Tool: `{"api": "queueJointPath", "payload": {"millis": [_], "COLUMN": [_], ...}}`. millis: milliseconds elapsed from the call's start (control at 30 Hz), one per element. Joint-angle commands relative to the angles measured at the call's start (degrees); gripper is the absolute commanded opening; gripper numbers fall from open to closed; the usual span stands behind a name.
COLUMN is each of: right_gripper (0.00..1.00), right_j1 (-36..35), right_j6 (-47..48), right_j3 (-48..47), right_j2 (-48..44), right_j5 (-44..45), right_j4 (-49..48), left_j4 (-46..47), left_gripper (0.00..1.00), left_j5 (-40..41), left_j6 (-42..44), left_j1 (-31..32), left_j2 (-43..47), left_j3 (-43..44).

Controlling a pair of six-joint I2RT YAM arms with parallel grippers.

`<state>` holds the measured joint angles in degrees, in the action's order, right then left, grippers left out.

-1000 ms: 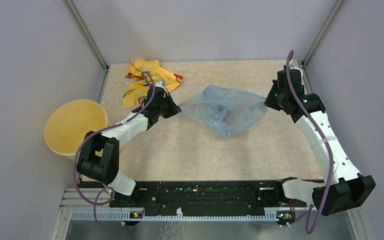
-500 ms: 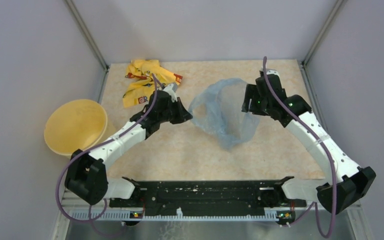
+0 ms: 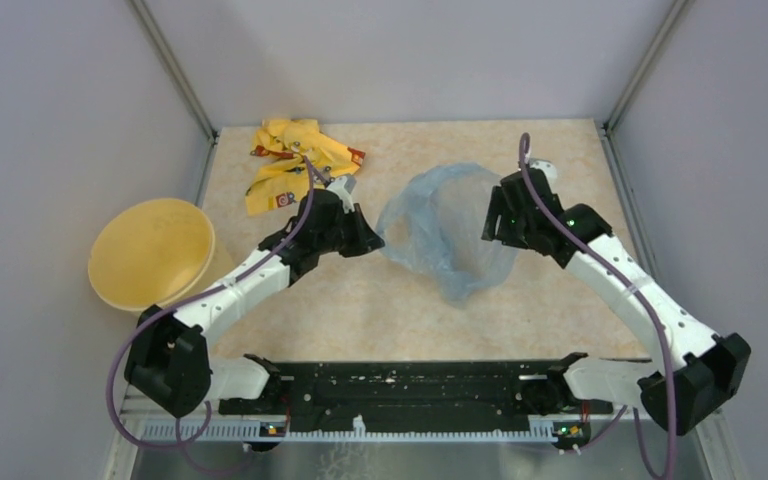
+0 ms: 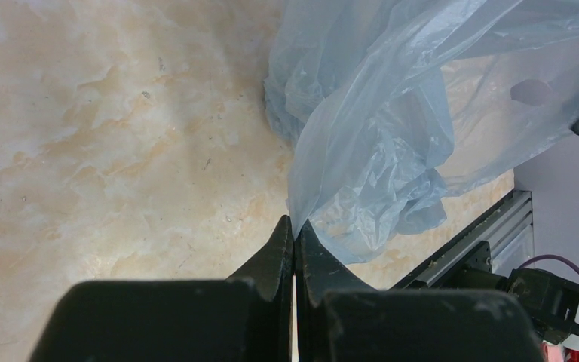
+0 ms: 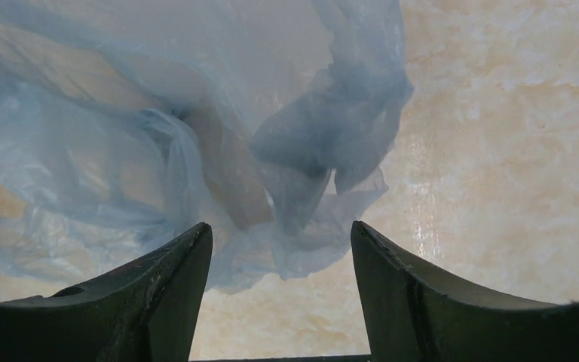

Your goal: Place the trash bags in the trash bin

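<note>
The pale blue-grey trash bag [image 3: 445, 230] hangs in a loose loop over the middle of the table. My left gripper [image 3: 375, 240] is shut on its left edge; the left wrist view shows the film [image 4: 362, 113] pinched at my closed fingertips [image 4: 294, 226]. My right gripper [image 3: 490, 222] is open at the bag's right side. In the right wrist view the bag [image 5: 196, 128] hangs ahead of the spread fingers [image 5: 173, 279], with no film between them. The pale yellow trash bin [image 3: 150, 252] stands off the table's left edge, beside my left arm.
A crumpled yellow cloth [image 3: 295, 158] with red and grey marks lies at the back left of the table. Grey walls enclose the table on three sides. The black rail [image 3: 410, 385] with the arm bases runs along the near edge.
My right gripper has let go of the bag and opened, and moved left toward the middle. The bag went from stretched flat to a slack loop. My left arm shifted slightly right.
</note>
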<state>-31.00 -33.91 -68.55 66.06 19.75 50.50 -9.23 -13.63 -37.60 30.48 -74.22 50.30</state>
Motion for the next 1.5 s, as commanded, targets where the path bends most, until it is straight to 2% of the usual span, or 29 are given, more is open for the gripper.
{"api": "queueJointPath", "payload": {"millis": [0, 200, 267, 400, 433, 467, 633, 933, 1133, 1333, 1467], "right_gripper": [0.67, 0.60, 0.54, 0.12, 0.04, 0.00, 0.00, 0.00, 0.00, 0.00, 0.00], "right_j1": [-0.1, 1.8, 1.9, 1.9, 1.9, 1.8, -0.1, -0.2, -0.3, -0.3, -0.2], "right_j6": [-2.5, -2.7, -2.4, -0.5, 0.2, 0.9, 5.9, 11.3, 14.6, 16.5, 17.9], "right_j3": [0.6, 0.7, 0.3, -1.5, -1.6, -1.6, -0.2, 1.1, 2.3, 3.9, 3.6], "right_j2": [4.0, 6.6, 6.9, 7.7, 7.6, 7.4, 5.0, 1.9, 0.2, -1.5, -1.7], "right_j5": [3.0, 4.7, 5.6, 5.8, 4.9, 3.9, -1.9, -10.5, -15.9, -18.8, -19.5], "right_j4": [-5.9, -9.8, -10.4, -10.2, -10.4, -10.7, -13.5, -13.9, -13.8, -14.0, -12.8], "left_j4": [0.7, 0.5, 0.6, 0.5, 0.6, 0.7, 1.7, 3.6, 6.8, 6.7, 7.6], "left_gripper": [0.00, 0.00, 0.00, 0.00, 0.02, 0.06, 0.31, 0.59, 0.63, 0.59, 0.59], "left_j5": [0.3, -0.1, -0.9, -2.2, -2.6, -3.0, -3.2, 1.0, 3.3, 9.4, 11.8], "left_j6": [-0.1, 0.9, 1.7, 3.4, 3.9, 4.3, 5.3, 6.6, 8.4, 9.7, 10.8], "left_j1": [0.2, 0.3, 0.2, 0.3, 0.2, 0.3, 0.2, 0.2, 0.1, 0.1, 0.2], "left_j2": [2.4, 3.0, 3.1, 3.6, 3.6, 3.7, 3.3, 0.6, -1.8, -3.7, -4.1], "left_j3": [-1.0, -1.5, -1.3, -0.5, -0.4, -0.2, 0.1, 2.0, 4.3, 4.9, 5.1]}}
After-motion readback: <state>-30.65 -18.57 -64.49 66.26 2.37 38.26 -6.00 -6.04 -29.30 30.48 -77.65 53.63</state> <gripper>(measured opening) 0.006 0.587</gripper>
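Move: The blue trash bag hangs half open between the grippers, pinched by the left. Its middle is about 9 cm left of the open right hand, level fore and aft and some 12 cm down; its loose right-hand edge is about 4 cm ahead, 3 cm below. From the left hand the bag's middle lies 13 cm right, 2 cm ahead, 8 cm down; the yellow bags lie 16 cm left and 16 cm ahead, the bin's mouth 43 cm left, 3 cm back. The right hand dips forward and down, about 4 cm out and 3 cm lower, shuts on the bag's loose edge, then draws it roughly 5 cm left and back with a slight net rise, the wrist swinging some 25 degrees counter-clockwise. The left hand holds nearly still with its pinch, opens a little over halfway once the right has hold, and then slides about 5 cm forward, staying open around the hanging edge. ##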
